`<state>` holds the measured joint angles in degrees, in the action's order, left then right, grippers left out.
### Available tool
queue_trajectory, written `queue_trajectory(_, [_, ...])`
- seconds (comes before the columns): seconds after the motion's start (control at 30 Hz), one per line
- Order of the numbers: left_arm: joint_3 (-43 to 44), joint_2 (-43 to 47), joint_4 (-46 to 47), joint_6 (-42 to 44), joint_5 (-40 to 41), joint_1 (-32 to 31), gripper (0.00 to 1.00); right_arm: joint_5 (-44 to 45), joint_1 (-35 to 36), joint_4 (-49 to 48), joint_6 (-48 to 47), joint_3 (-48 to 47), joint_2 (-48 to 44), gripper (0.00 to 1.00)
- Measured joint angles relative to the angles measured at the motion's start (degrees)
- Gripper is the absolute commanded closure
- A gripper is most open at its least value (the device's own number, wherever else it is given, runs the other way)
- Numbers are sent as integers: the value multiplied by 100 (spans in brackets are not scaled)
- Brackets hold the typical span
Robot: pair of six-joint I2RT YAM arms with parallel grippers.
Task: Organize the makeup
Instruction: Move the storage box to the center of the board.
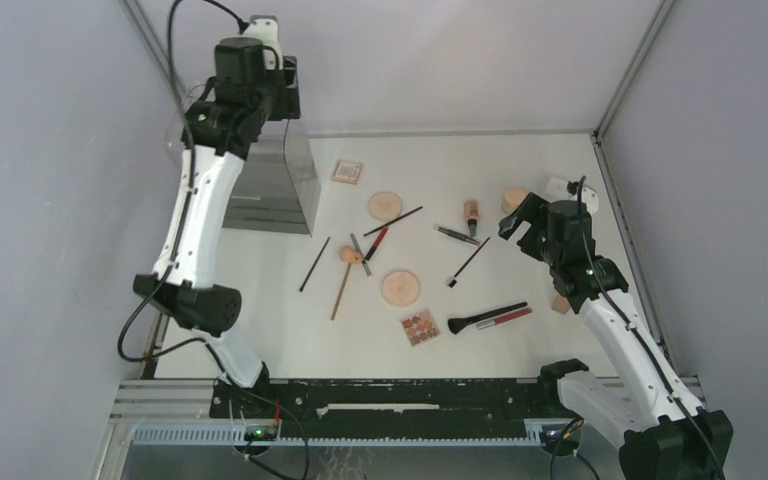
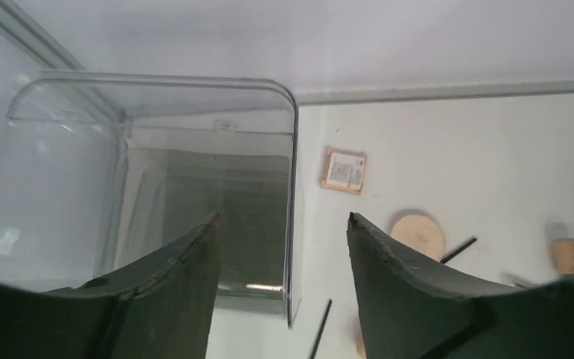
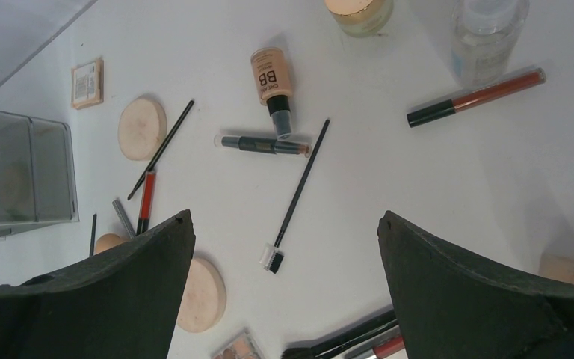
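Note:
The makeup lies scattered over the white table: two peach discs [image 1: 384, 206] [image 1: 400, 288], a square palette [image 1: 347, 172], an open colour palette [image 1: 420, 327], a tan bottle [image 3: 270, 78], a jar [image 3: 359, 11], a black brush [image 1: 485, 317], a red pencil [image 1: 376, 243] and a comb brush [image 3: 299, 187]. My left gripper [image 2: 284, 217] is held high over the right wall of the clear organizer [image 2: 194, 187], open, nothing between its fingers. My right gripper [image 3: 285, 215] hovers open above the table's right side, near the comb brush, holding nothing.
A clear bottle [image 3: 489, 34] and a red-brown lip gloss tube [image 3: 478, 97] lie at the far right near the jar. A beige sponge [image 1: 560, 305] sits by the right arm. The organizer [image 1: 280, 185] stands at the back left against the wall.

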<state>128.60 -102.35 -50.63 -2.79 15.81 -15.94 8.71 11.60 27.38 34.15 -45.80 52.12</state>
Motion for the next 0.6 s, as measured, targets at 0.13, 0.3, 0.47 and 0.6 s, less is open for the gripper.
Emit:
queue_trajectory(0.13, [-2,702,-9,122,-197,55,22,-94,-2,-83,2,0,107,2])
queue_trajectory(0.3, [-540,1725,70,162,-306,656,17,-289,-7,-177,0,0,245,2])
queue_trajectory(0.47, [-1366,2192,83,-15,-549,1679,16,-369,33,-247,-83,0,247,2])
queue_trajectory(0.6, [-1685,2081,61,-168,-929,2393,15,-404,55,-291,-140,-13,291,2])
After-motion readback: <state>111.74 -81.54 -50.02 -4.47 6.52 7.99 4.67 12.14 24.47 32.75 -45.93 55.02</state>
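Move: The storage box, just let go, stands to the left hand's left: its middle is about 11 cm left, some 4 cm back and 24 cm below, with the right rim just under the open fingers. From that hand the square compact lies 5 cm ahead and 9 cm right, the round puff 4 cm back and 17 cm right, both down on the table. From the right hand, the box is some 54 cm left, 14 cm ahead and 4 cm below. Back and up first, the left hand clears the storage box's right rim, rising about 9 cm. It then sweeps left across the front of the box, some 15 cm in all, sinking again on the way and yawing roughly 15 degrees counter-clockwise towards the box's left end. The fingers spread wider and hold nothing. ##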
